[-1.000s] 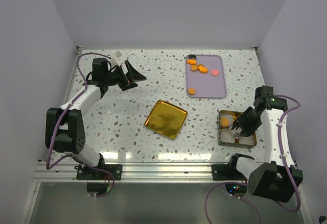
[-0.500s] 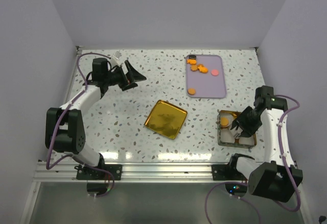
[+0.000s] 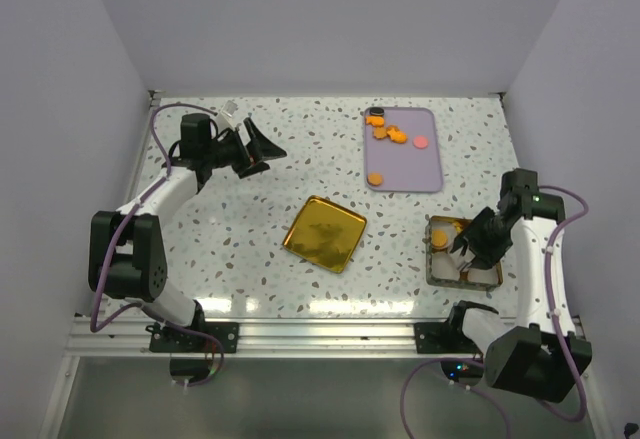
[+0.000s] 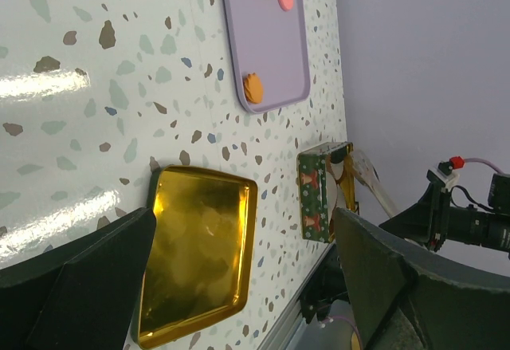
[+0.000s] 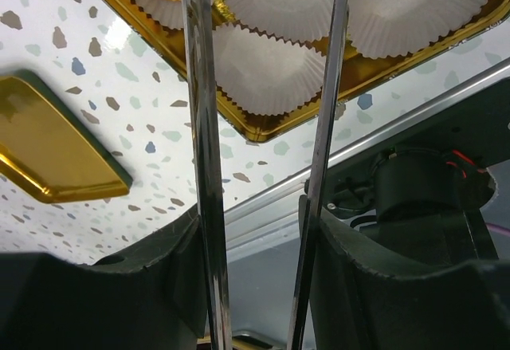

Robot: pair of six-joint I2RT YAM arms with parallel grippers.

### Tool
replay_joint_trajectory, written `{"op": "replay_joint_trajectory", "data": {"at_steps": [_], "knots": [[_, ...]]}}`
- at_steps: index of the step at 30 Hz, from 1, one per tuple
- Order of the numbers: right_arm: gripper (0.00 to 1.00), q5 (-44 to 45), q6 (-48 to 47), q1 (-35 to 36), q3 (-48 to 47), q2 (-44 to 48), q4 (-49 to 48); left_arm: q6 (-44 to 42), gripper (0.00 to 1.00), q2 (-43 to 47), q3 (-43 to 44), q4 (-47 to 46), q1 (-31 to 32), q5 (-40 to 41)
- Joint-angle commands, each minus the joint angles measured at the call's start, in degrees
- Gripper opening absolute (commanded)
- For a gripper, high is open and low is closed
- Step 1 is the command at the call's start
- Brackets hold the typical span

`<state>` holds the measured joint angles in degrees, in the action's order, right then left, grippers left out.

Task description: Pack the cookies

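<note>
Several cookies lie on the purple tray (image 3: 405, 164) at the back: orange ones (image 3: 397, 138), a pink one (image 3: 421, 142) and a black one (image 3: 378, 111). One orange cookie (image 3: 440, 241) sits in a white paper cup inside the gold tin (image 3: 432, 259) at the near right. My right gripper (image 3: 463, 251) hovers over that tin. Its thin blades (image 5: 199, 87) stand apart with nothing between them, above empty paper cups (image 5: 267, 71). My left gripper (image 3: 262, 147) hangs wide open at the back left, far from the cookies, holding nothing.
The square gold lid (image 3: 324, 233) lies upside down mid-table, between the arms. The left wrist view shows the lid (image 4: 199, 254), the tin's green patterned side (image 4: 317, 194) and the tray (image 4: 263, 47). The table's metal front rail (image 5: 263, 198) runs just in front of the tin.
The right gripper's blades have spread a little wider above the tin and the arm has shifted slightly. The left arm has not moved.
</note>
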<state>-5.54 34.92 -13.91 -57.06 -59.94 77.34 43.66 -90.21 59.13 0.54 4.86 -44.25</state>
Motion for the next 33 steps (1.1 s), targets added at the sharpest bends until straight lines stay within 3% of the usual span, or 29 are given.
{"op": "replay_joint_trajectory", "data": {"at_steps": [1, 15, 25, 33], "knots": [[0.47, -1.6, -0.7, -0.2, -4.4, -0.1, 3.0, -1.3, 0.99, 0.0, 0.8, -2.6, -0.6, -0.6], [0.43, -7.4, 0.2, 0.5, -16.6, -10.4, -4.2, -1.1, 0.99, 0.0, 1.9, -1.8, -0.6, 0.0], [0.45, -4.3, 3.5, 18.2, -29.7, -26.7, -8.7, -2.3, 0.99, 0.5, 3.3, 1.7, -0.7, 1.5], [0.48, -6.5, 2.4, 25.2, -35.0, -38.0, -10.6, -3.1, 1.0, 2.4, 3.2, 3.4, -1.3, 2.5]]}}
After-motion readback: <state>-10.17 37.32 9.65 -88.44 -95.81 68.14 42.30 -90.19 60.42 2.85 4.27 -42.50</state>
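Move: The lone orange cookie near the close edge of the purple tray lies about 28 cm ahead of the right hand, 15 cm to its left and 16 cm below. The pink cookie is some 12 cm farther out than it and 13 cm to its right. The cookie box sits just under the hand, its middle about 6 cm ahead and 6 cm right; the golden tray is 11 cm ahead, 29 cm left. From the left hand the orange cookie is roughly 5 cm ahead, 27 cm right, 20 cm below. Keep the tongs in the right gripper and lift them clear of the cookie box, rising about 5 cm while going forward, then swing left as well towards the orange cookie on the purple tray, some 16 cm forward and 10 cm left in all. Turn the hand roughly 20 degrees counter-clockwise, and sink about 3 cm at the end. ##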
